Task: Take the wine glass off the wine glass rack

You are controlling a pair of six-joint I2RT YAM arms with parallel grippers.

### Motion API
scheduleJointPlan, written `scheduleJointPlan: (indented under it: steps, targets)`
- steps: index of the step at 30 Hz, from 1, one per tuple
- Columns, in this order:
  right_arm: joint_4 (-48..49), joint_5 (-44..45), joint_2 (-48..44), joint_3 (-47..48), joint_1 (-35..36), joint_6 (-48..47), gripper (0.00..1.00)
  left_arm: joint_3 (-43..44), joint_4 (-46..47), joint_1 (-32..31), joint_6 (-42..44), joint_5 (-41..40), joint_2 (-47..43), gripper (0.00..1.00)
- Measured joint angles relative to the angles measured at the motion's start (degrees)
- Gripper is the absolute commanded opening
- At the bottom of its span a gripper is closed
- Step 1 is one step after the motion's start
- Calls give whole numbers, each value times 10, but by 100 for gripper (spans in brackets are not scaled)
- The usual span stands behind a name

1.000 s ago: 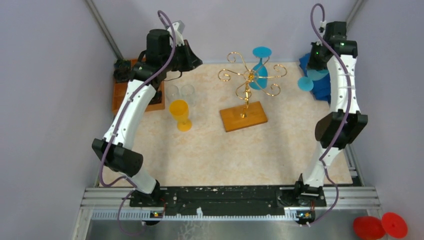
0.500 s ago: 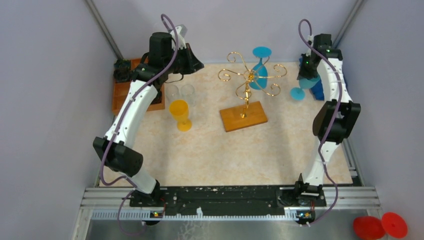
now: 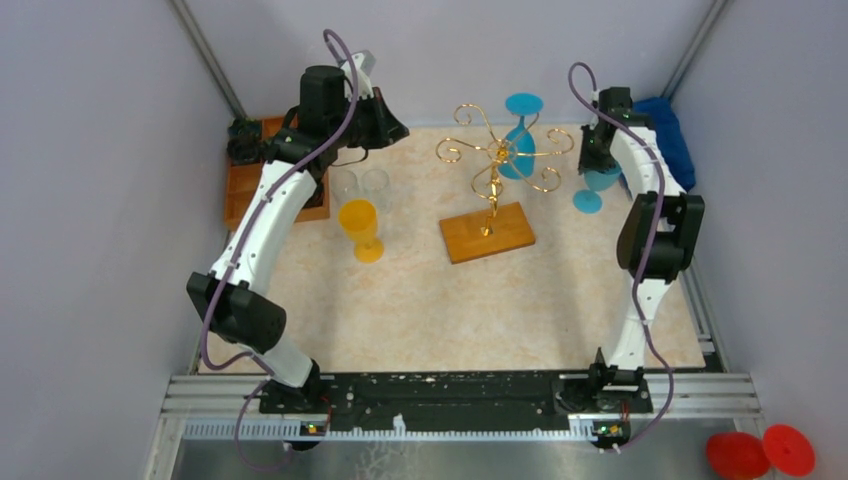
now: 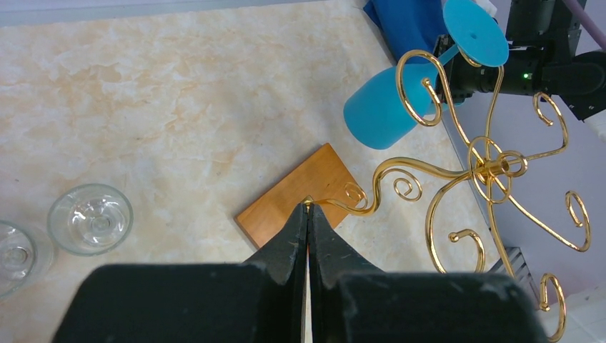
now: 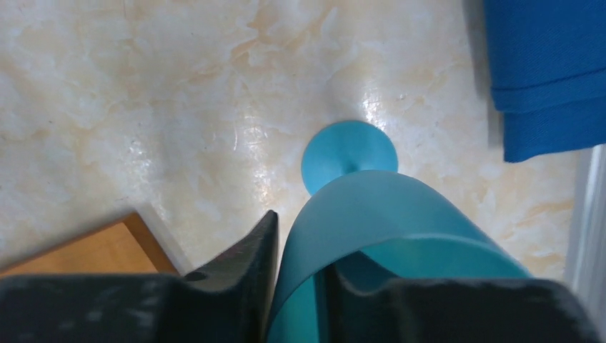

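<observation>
The gold wire wine glass rack [image 3: 492, 180] stands on its wooden base [image 3: 487, 232] at the back middle. A blue wine glass [image 3: 520, 150] hangs upside down on a far arm. My left gripper [image 3: 400, 128] is shut on nothing, in the air left of the rack; hub [image 4: 489, 169] and hanging glass [image 4: 379, 107] show beyond. A second blue wine glass [image 3: 603, 178] stands right of the rack, its foot [image 5: 350, 153] on the table. My right gripper [image 5: 300, 243] straddles its rim wall [image 5: 379, 214], jaws slightly parted, a sliver of table beside the outer finger.
An orange glass [image 3: 360, 225] and two clear glasses [image 3: 345, 185] [image 3: 376, 182] stand left of the rack. An orange-brown tray [image 3: 240, 185] sits at the back left. A blue cloth [image 3: 665, 135] lies at the back right corner. Red discs [image 3: 760, 452] lie off the table, front right.
The right arm has swung left and down with the blue wine glass, whose foot now rests on the table. Its jaws have loosened. The left arm has barely moved.
</observation>
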State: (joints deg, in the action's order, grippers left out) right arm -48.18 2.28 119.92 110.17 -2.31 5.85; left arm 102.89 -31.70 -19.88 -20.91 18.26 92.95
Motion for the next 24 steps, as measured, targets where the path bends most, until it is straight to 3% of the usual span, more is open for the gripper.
scheduleJointPlan:
  steps: [7,18,24]
  targets:
    - [20,-2,-15,-26,0,3,57,0,0,0,0,1,1,4]
    - [-9,11,-112,-9,9,13,57,0,0,0,-3,8,7,4]
    - [22,1,-217,16,12,39,49,0,0,0,-4,9,8,4]
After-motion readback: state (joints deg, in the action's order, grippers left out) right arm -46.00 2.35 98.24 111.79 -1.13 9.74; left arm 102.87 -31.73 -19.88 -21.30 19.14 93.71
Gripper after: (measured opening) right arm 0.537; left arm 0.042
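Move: The blue wine glass stands upright on the table under the right hand, one finger inside its bowl and one outside; its middle is about 3 cm to the right, level fore and aft, some 8 cm below. The folded blue cloth lies roughly 13 cm ahead and 18 cm to the right. The hanging blue glass is 17 cm left, level ahead, and the rack's board 22 cm left, 8 cm back. From the left hand the standing glass is about 43 cm right and 5 cm ahead, well below. Nearly in place at first, the right hand spreads its barely parted fingers to over half open, freeing the bowl wall. It then rises straight off the glass, gathering speed, some 20 cm up with only a slight draw back, while the wrist tilts the fingertips up and forward by about 25 degrees. ##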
